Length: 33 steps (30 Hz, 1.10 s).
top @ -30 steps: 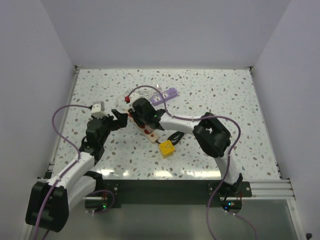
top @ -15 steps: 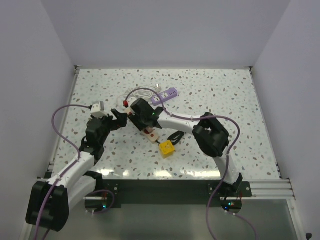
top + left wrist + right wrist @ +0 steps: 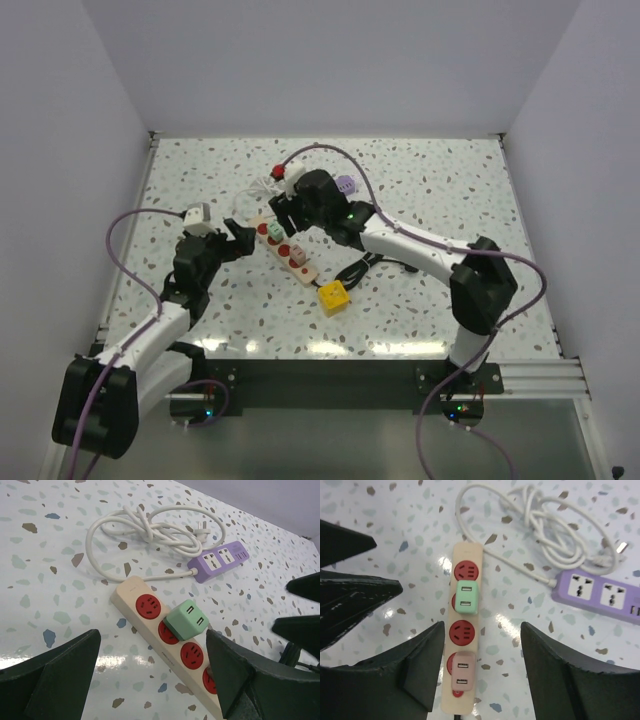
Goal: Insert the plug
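A beige power strip (image 3: 447,615) with red sockets lies slanted on the speckled table. A green plug (image 3: 467,596) sits on its second socket, also seen in the left wrist view as the green plug (image 3: 186,620). A pink plug (image 3: 460,672) sits further down the strip. My right gripper (image 3: 482,665) hangs above the strip (image 3: 290,250), open, nothing between its fingers (image 3: 415,670). My left gripper (image 3: 150,680) is open just left of the strip, well above the table. From above, the right gripper (image 3: 282,212) is behind the green plug (image 3: 273,230) and the left gripper (image 3: 243,240) is beside it.
A purple power strip (image 3: 600,590) with a coiled white cable (image 3: 545,525) lies behind the beige one. A yellow cube (image 3: 334,296) and a black cable (image 3: 355,270) lie at the strip's near end. White walls ring the table.
My right gripper has opened, let go of the green plug and drawn up and back from the strip. The plug stays on its socket. The left arm has not moved.
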### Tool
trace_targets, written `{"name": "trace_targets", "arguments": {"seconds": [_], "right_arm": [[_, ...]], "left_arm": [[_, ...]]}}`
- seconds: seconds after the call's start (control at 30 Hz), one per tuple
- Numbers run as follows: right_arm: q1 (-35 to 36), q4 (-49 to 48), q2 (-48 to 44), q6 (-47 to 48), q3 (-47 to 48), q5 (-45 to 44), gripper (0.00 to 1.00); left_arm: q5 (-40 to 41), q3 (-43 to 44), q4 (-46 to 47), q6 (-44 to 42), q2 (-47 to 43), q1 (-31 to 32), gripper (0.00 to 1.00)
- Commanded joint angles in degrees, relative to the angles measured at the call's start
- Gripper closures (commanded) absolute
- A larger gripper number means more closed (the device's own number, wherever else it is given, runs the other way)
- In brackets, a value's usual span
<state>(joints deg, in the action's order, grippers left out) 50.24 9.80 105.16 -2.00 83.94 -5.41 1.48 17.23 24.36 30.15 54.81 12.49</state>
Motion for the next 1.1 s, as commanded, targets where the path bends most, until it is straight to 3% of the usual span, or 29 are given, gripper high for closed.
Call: {"name": "trace_targets", "arguments": {"seconds": [0.0, 0.1, 0.17, 0.27, 0.47, 0.67, 0.87, 1.07], "right_arm": [[-1.72, -5.06, -6.1, -0.99, -4.03, 0.75, 0.34], [-4.88, -5.14, -10.39, -2.39, -9.21, 0.4, 0.31], [-8.03, -6.45, -13.3, -3.62, -12.73, 0.66, 0.29], [-12.69, -8.3, -19.19, -5.2, -19.77, 1.63, 0.27], [-20.25, -9.54, -28.6, -6.7, -28.39, 3.91, 0.19], [-24.75, -11.21, -34.41, -7.76, -33.75, 5.32, 0.06], [-27.21, -12.79, -37.31, -8.81, -36.13, 8.48, 0.01], [-28.26, -13.49, -38.37, -8.72, -37.36, 10.59, 0.01]], "left_arm": [[-0.68, 0.87, 2.53, -2.38, 0.39, -0.01, 0.08], [-3.05, -0.27, 6.91, -3.43, 0.48, 1.38, 0.08], [0.86, -0.1, 7.11, -5.88, -0.31, 4.54, 0.08], [7.56, 0.78, 7.72, -11.59, -1.19, 14.91, 0.08], [0.74, -0.62, 13.87, -19.59, -0.76, 25.02, 0.1], [4.41, 3.32, 11.86, -29.44, 5.12, 42.59, 0.09], [8.26, 12.81, 4.04, -33.93, 19.16, 50.25, 0.07], [10.91, 16.6, 2.1, -34.63, 25.08, 51.67, 0.03]]}}
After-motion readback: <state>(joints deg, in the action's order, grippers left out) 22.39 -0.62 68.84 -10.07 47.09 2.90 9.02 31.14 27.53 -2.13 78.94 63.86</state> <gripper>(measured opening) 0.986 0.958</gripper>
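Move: The yellow block stands about 25 cm to the right of the left hand, some 14 cm nearer the base and about 10 cm lower. Of its neighbours, the pink plug is 13 cm to the left hand's right and 2 cm back, and the black cable bundle 31 cm right and 5 cm back. From the right hand the yellow block is about 20 cm back and 13 cm left, while the green plug lies just below it, 3 cm left and 1 cm back. The open left hand swings some 25 cm to the right and 12 cm back to the yellow block, rising about 3 cm on the way and then sinking about 6, turning clockwise by roughly 50 degrees and rolling its left side up, so that its spread fingers come over the block without any visible touch. Meanwhile the empty right hand, already clear above the green plug, clears out of the way about 23 cm to the right, ending a little higher, as it turns some 25 degrees clockwise and opens its fingers the rest of the way. ##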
